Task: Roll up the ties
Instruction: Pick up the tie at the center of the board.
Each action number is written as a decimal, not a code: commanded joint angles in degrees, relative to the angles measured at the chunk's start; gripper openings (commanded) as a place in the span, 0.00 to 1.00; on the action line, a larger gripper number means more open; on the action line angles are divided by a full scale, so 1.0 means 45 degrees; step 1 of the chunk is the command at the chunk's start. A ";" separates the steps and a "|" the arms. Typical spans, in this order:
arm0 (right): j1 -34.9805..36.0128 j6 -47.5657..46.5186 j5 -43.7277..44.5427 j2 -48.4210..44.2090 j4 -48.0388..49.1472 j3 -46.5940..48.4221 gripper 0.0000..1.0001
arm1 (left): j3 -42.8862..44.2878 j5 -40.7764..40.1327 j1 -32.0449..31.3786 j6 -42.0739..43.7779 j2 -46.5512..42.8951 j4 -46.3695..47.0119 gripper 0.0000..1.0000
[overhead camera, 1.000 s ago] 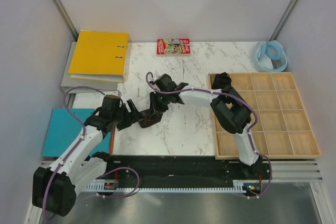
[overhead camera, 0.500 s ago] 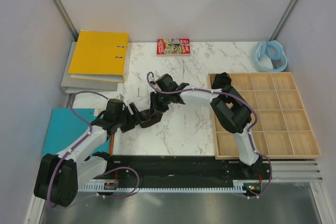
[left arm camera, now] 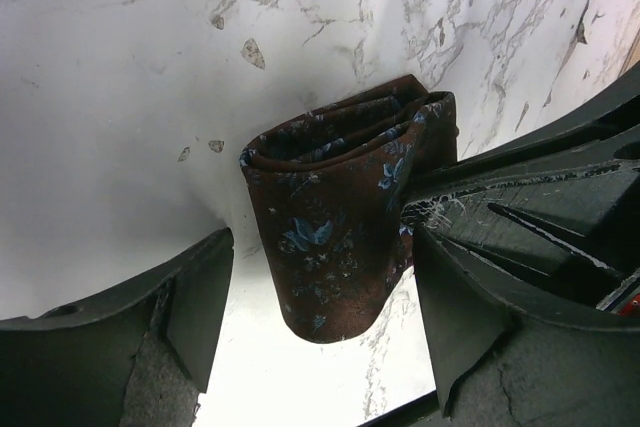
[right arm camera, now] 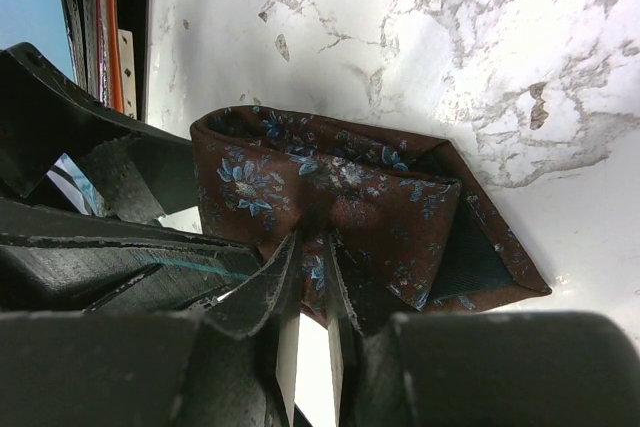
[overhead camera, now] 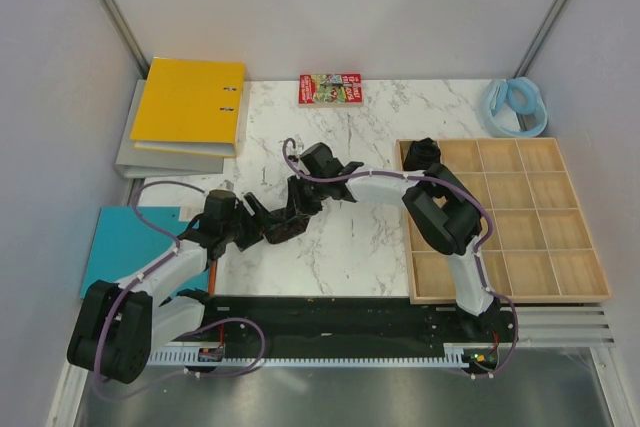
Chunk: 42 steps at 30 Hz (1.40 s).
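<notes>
A dark brown tie (overhead camera: 279,230) with small blue flowers lies folded into a short, thick bundle on the marble table. In the left wrist view the tie (left arm camera: 335,237) has its rounded end between the jaws of my left gripper (left arm camera: 320,322). That gripper is open, and its fingers (left arm camera: 195,297) stand clear on both sides. My right gripper (right arm camera: 313,252) is shut on a pinch of the tie (right arm camera: 400,197) at its upper fold. From above, the left gripper (overhead camera: 252,226) and right gripper (overhead camera: 292,213) face each other across the bundle. A dark coil (overhead camera: 424,152) sits in the tray's far-left compartment.
A wooden compartment tray (overhead camera: 520,237) fills the right side. A yellow binder (overhead camera: 190,105) on a grey folder sits at the back left, and a teal mat (overhead camera: 125,247) lies at the left. A red box (overhead camera: 329,88) and a pale blue band (overhead camera: 515,105) are at the back.
My left arm has moved right, and its open jaws now stand around the tie's near end. The right gripper has kept its grip and hardly moved.
</notes>
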 commanded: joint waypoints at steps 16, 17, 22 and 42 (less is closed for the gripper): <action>0.0028 -0.0052 0.0680 0.0330 -0.0367 -0.1244 0.22 | -0.1876 0.0102 -0.0017 -0.2594 0.0480 0.2596 0.70; 0.0028 -0.0052 0.0679 0.0349 -0.0308 -0.1283 0.22 | -0.1956 0.0140 -0.0036 -0.2674 0.0578 0.2775 0.69; 0.0048 0.0026 0.0621 0.0330 -0.0152 -0.1576 0.22 | -0.2249 0.0278 -0.0095 -0.2967 0.1339 0.3654 0.65; 0.0262 0.0787 0.1068 -0.0099 0.0532 -0.2397 0.23 | -0.1587 0.0004 -0.0485 -0.1544 0.1226 0.3365 0.02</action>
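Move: Just to the right of the left hand, about 4 cm over, 1 cm ahead and slightly below, lies the middle of the rolled-up tie; its near end already sits between the open fingers. The teal folder is some 24 cm to that hand's left and 4 cm back, the yellow binder about 16 cm left and 26 cm ahead. From the right hand, whose shut fingers hold the tie, its middle is about 2 cm back, 1 cm left and 1 cm lower. Closing on the near end of the roll, the left hand eases to the right, down and forward, a little over 1 cm each way, while rolling about 10 degrees so its left side drops. Its wide-open fingers shut mostly late on and pinch the folded layers between their pads. The right fingers keep their hold on the tie, practically in place. ##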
